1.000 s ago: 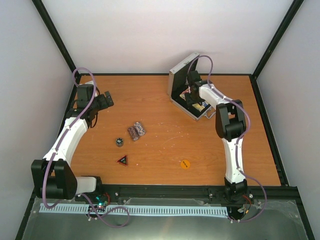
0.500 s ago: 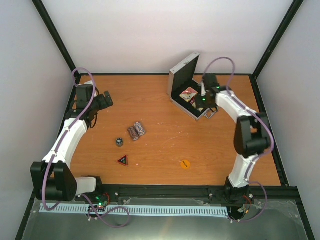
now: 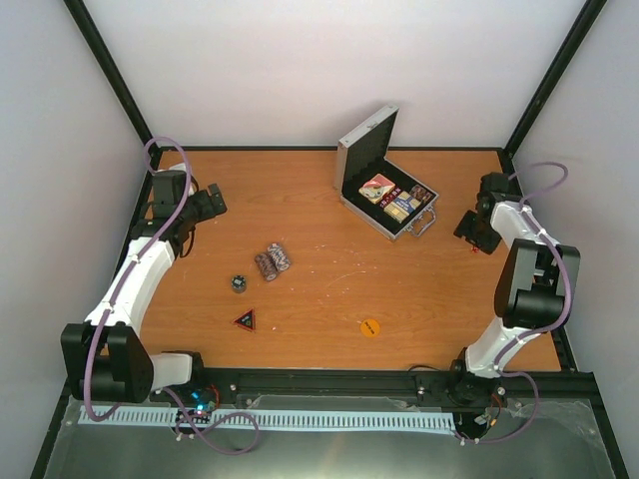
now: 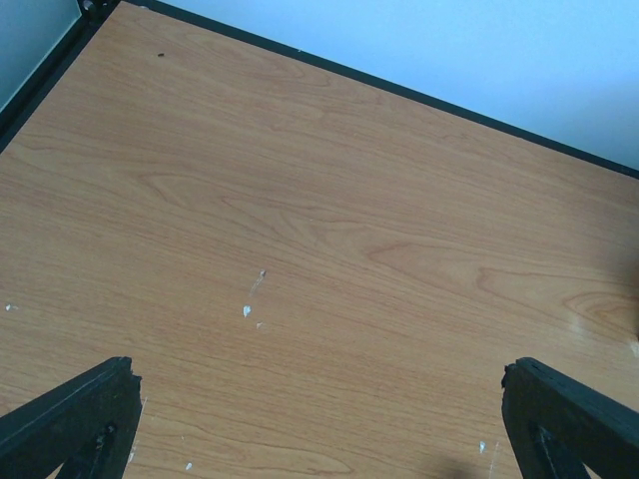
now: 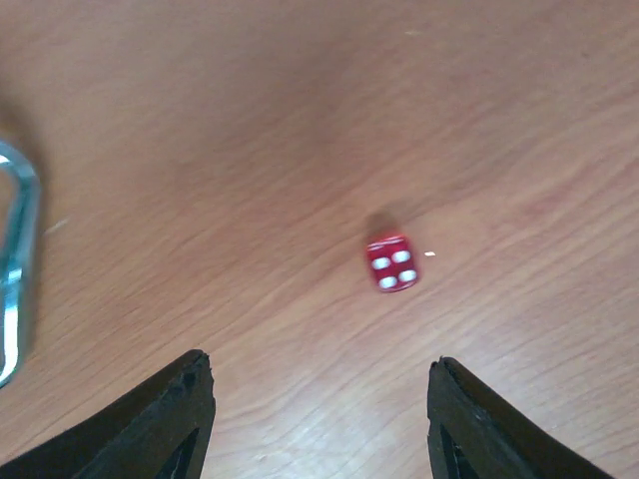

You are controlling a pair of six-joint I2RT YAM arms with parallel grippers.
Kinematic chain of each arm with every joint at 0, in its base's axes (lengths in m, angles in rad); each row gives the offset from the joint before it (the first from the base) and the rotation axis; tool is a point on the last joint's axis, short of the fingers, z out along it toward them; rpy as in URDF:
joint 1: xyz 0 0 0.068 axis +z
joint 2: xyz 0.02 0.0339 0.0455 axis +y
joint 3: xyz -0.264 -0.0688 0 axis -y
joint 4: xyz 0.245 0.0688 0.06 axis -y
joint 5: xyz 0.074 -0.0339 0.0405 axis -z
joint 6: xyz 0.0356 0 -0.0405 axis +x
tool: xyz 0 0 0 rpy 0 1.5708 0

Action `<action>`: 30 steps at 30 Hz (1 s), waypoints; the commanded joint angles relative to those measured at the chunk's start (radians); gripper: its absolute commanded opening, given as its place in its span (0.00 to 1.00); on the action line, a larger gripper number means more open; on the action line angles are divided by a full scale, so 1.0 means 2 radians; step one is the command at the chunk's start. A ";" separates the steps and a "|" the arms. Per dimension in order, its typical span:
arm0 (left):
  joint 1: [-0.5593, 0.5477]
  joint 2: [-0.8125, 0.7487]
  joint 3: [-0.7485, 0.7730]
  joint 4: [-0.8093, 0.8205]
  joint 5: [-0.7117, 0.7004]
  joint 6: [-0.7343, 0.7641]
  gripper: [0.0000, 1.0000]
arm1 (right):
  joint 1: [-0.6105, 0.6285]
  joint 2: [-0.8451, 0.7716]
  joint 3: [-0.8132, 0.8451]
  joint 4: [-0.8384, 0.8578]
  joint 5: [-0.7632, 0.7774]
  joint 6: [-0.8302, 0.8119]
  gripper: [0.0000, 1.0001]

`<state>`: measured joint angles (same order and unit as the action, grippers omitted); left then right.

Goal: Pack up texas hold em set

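Note:
The silver case [image 3: 351,160] stands open at the back of the table, with a card deck [image 3: 377,188] and chips [image 3: 409,203] in its black tray. Two striped chip stacks [image 3: 273,260] lie left of centre, with a small dark piece [image 3: 239,283], the dark triangle [image 3: 245,319] and the orange disc [image 3: 369,326] nearer the front. A red die [image 5: 391,263] lies on the table just ahead of my right gripper [image 5: 321,374], which is open and empty, right of the case. My left gripper [image 4: 319,399] is open over bare wood at the far left.
The case's metal handle [image 5: 15,269] sticks out at the left edge of the right wrist view. Black frame rails [image 3: 519,200] and white walls enclose the table on three sides. The left arm [image 3: 140,269] runs along the left edge.
My right arm has swung out of the open case to the right and now hovers low over the table beside the die. The left arm has not moved.

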<state>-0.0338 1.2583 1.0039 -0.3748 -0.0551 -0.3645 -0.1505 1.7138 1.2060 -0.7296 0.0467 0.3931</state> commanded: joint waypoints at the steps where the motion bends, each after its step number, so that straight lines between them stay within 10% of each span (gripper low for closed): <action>1: 0.000 -0.010 -0.002 0.000 0.004 0.007 1.00 | -0.028 0.028 -0.008 0.020 -0.005 0.025 0.59; 30: 0.000 0.002 0.005 0.004 0.008 0.006 1.00 | -0.034 0.108 0.030 0.027 0.029 -0.129 0.33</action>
<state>-0.0341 1.2587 0.9989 -0.3744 -0.0479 -0.3634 -0.2138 1.9167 1.2560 -0.6750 0.0784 0.1516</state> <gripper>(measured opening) 0.997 0.358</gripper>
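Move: The red die lies on the table about 6 cm below the right hand, some 3 cm to its right and about 1 cm ahead. The briefcase handle is roughly 9 cm ahead and 11 cm left of the right hand, and the open briefcase's tray about 15 cm ahead and 19 cm left. From the left hand the same die lies roughly 71 cm to the right, about level ahead, and some 20 cm lower. Down by about 5 to 6 cm and to the right by some 3 cm, the right hand comes down over the red die, sinking fast at first and then easing in. Its wrist tips the fingers closer to vertical and turns about 10 degrees counter-clockwise, while the half-open fingers narrow by roughly a third, one on each side of the die; no firm pinch can be seen yet. ##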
